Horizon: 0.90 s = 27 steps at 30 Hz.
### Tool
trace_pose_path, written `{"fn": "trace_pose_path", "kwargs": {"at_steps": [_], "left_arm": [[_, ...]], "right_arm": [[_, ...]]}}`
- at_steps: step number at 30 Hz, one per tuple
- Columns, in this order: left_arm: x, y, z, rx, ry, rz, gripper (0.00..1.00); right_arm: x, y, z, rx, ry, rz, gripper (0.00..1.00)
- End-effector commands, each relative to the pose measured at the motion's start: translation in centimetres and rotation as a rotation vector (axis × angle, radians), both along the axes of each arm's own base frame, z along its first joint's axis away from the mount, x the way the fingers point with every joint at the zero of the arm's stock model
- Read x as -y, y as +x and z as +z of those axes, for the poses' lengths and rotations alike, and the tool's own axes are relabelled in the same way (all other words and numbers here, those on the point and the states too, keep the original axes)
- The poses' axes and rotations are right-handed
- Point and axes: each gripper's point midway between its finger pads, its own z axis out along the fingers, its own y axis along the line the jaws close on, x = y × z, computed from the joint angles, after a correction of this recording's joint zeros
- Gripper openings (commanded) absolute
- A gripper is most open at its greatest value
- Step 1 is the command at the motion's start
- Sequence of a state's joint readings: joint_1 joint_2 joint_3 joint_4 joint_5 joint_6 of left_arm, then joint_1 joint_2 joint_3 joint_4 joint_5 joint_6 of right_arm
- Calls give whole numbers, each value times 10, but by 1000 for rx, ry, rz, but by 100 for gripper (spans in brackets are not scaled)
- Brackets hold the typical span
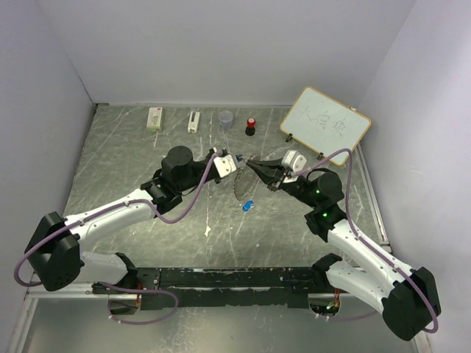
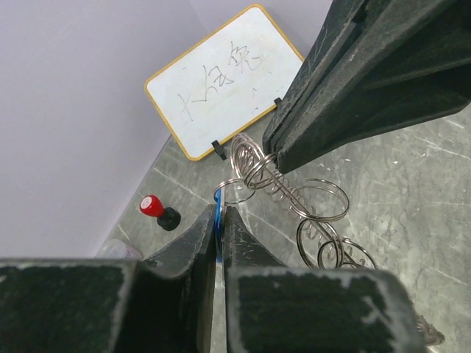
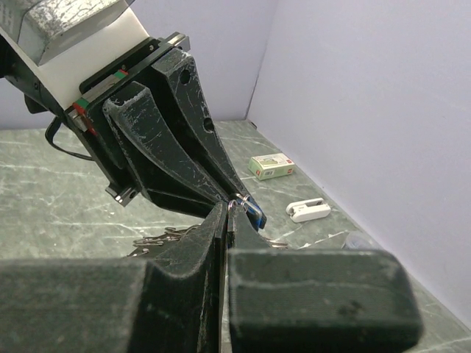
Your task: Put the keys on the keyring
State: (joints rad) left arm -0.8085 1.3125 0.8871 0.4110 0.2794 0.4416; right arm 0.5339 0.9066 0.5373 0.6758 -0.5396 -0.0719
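My left gripper (image 1: 236, 161) is shut on a blue key (image 2: 218, 218). The key shows as a thin blue edge between the fingers in the left wrist view, and as a blue head (image 3: 254, 214) in the right wrist view. My right gripper (image 1: 249, 164) meets it tip to tip and is shut on the keyring (image 1: 239, 184). The keyring is a cluster of small metal rings (image 2: 280, 193) that hangs down toward the table. One small ring sits at the key's tip. A second blue key (image 1: 246, 206) with a white part lies on the table below both grippers.
Along the back stand a green-and-white box (image 1: 154, 118), a small white clip-like object (image 1: 193, 121), a clear cup (image 1: 226, 118) and a red-and-black knob (image 1: 251, 126). A yellow-framed whiteboard (image 1: 325, 121) leans at the back right. Walls close in on three sides.
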Motion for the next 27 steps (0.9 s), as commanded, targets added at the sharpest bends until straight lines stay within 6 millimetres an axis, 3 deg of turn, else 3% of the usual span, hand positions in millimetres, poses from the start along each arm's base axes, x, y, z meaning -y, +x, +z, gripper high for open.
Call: {"fn": "trace_pose_path", "kwargs": {"at_steps": [1,5,11,16,22,27], "left_arm": [[-15,8,14,2,-23,91,24],[-29,11,15,15,-40,156,40],[-42,7,26,42,-69,181,48],[-42,0,35,59,-85,152,49],[-35,-27,48,122,-117,8,52],[-20,-37,43,128,-77,-96,52]], "right_arm": [[3,-4,21,79,32,-7,0],[4,-4,23,87,27,-12,0],[4,-2,24,88,20,-16,0],[5,-2,23,88,16,-21,0],[4,1,22,83,11,-26,0],[3,2,22,79,5,-22,0]]}}
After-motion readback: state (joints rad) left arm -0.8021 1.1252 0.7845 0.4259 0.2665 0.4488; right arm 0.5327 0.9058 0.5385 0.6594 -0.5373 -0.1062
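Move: The blue key is already between my left fingertips, at most 1 cm to their right. The keyring's top loop, pinched in my right fingertips, is about 2 cm to the left hand's right and 1 cm back; its chain hangs below. The other blue key lies roughly 9 cm back, 2 cm right and 25 cm down; the red-capped bottle is some 17 cm ahead, 3 cm right, 22 cm down. From my right hand, the held key is about 2 cm left and 1 cm ahead. I open my left fingers to about half, letting go of the blue key, and slip the hand off to the left, away from the keyring, about 4 cm while rising some 3 cm. Then I draw it back about 3 cm at that height. My right hand stays put, still pinching the keyring, fingers shut. ##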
